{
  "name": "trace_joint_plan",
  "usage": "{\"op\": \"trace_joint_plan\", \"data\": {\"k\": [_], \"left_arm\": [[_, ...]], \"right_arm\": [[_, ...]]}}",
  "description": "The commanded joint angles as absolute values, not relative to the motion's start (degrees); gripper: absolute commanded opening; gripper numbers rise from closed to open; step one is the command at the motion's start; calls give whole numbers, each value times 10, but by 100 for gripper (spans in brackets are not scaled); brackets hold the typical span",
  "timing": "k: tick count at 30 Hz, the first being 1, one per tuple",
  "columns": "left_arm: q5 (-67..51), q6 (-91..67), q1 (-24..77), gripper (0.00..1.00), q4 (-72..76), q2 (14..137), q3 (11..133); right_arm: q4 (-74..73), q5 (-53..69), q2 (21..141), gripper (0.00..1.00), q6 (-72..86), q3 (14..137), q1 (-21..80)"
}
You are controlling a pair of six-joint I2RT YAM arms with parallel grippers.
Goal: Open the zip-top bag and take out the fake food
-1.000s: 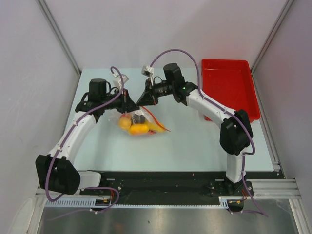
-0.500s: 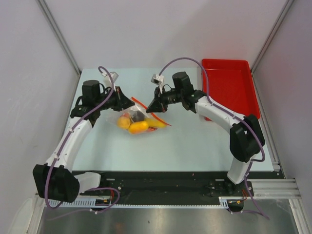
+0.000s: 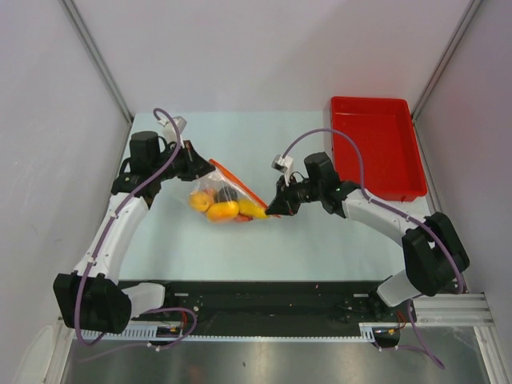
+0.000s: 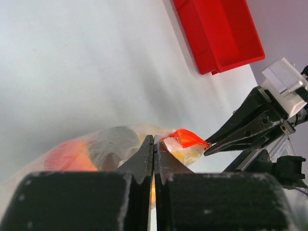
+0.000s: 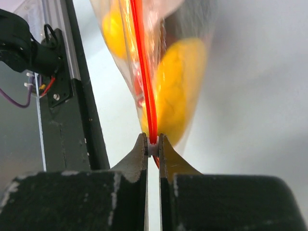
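The zip-top bag hangs stretched between my two grippers over the middle of the table. Its orange-red zip strip runs diagonally from upper left to lower right. My left gripper is shut on the bag's plastic at the upper-left corner. My right gripper is shut on the small white slider at the strip's lower-right end. The fake food sits inside the bag: orange and yellow pieces and a dark round one. A yellow piece shows through the plastic beside the strip.
A red tray stands at the back right of the table, also seen from the left wrist as the red tray. White walls close in both sides. The black rail with the arm bases runs along the near edge.
My right gripper has travelled right and toward the near edge along the zip strip, which now lies drawn out long. My left gripper has drawn back slightly left, still holding its corner.
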State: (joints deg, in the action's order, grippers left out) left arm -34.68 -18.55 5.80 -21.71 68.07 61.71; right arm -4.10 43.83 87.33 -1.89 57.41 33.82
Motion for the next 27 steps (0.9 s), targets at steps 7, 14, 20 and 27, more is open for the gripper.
{"op": "trace_joint_plan", "data": {"k": [7, 14, 20, 27], "left_arm": [[-397, -193, 35, 0, -120, 679, 654], [-467, -157, 36, 0, -139, 682, 650], [-498, -149, 40, 0, -143, 675, 635], [-505, -138, 56, 0, -161, 678, 635]], "right_arm": [[-145, 374, 801, 29, -18, 505, 334], [-171, 363, 816, 58, 13, 656, 340], [-133, 322, 892, 64, 25, 757, 349], [-136, 329, 966, 57, 16, 860, 371]]}}
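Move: The right gripper holds the slider at the near right end of the zip. The middle of the zip strip, its next goal, lies about 9 cm to its left, 4 cm ahead and 4 cm higher. Inside the bag, the long yellow food is some 5 cm left, 2 cm ahead and 5 cm below, the orange-yellow food about 14 cm left, 3 cm ahead and 7 cm below. From the left gripper, that strip middle is 8 cm right, 3 cm back and 5 cm below. Ease the right gripper some 6 cm back, right and down off the end of the zip while opening its fingers to let go of the slider. Then swing it up, forward and left, ending over the zip strip nearer its middle, fingers well open. Keep the left gripper shut on the bag's far left corner and lift it about 3 cm, turning slightly clockwise. ##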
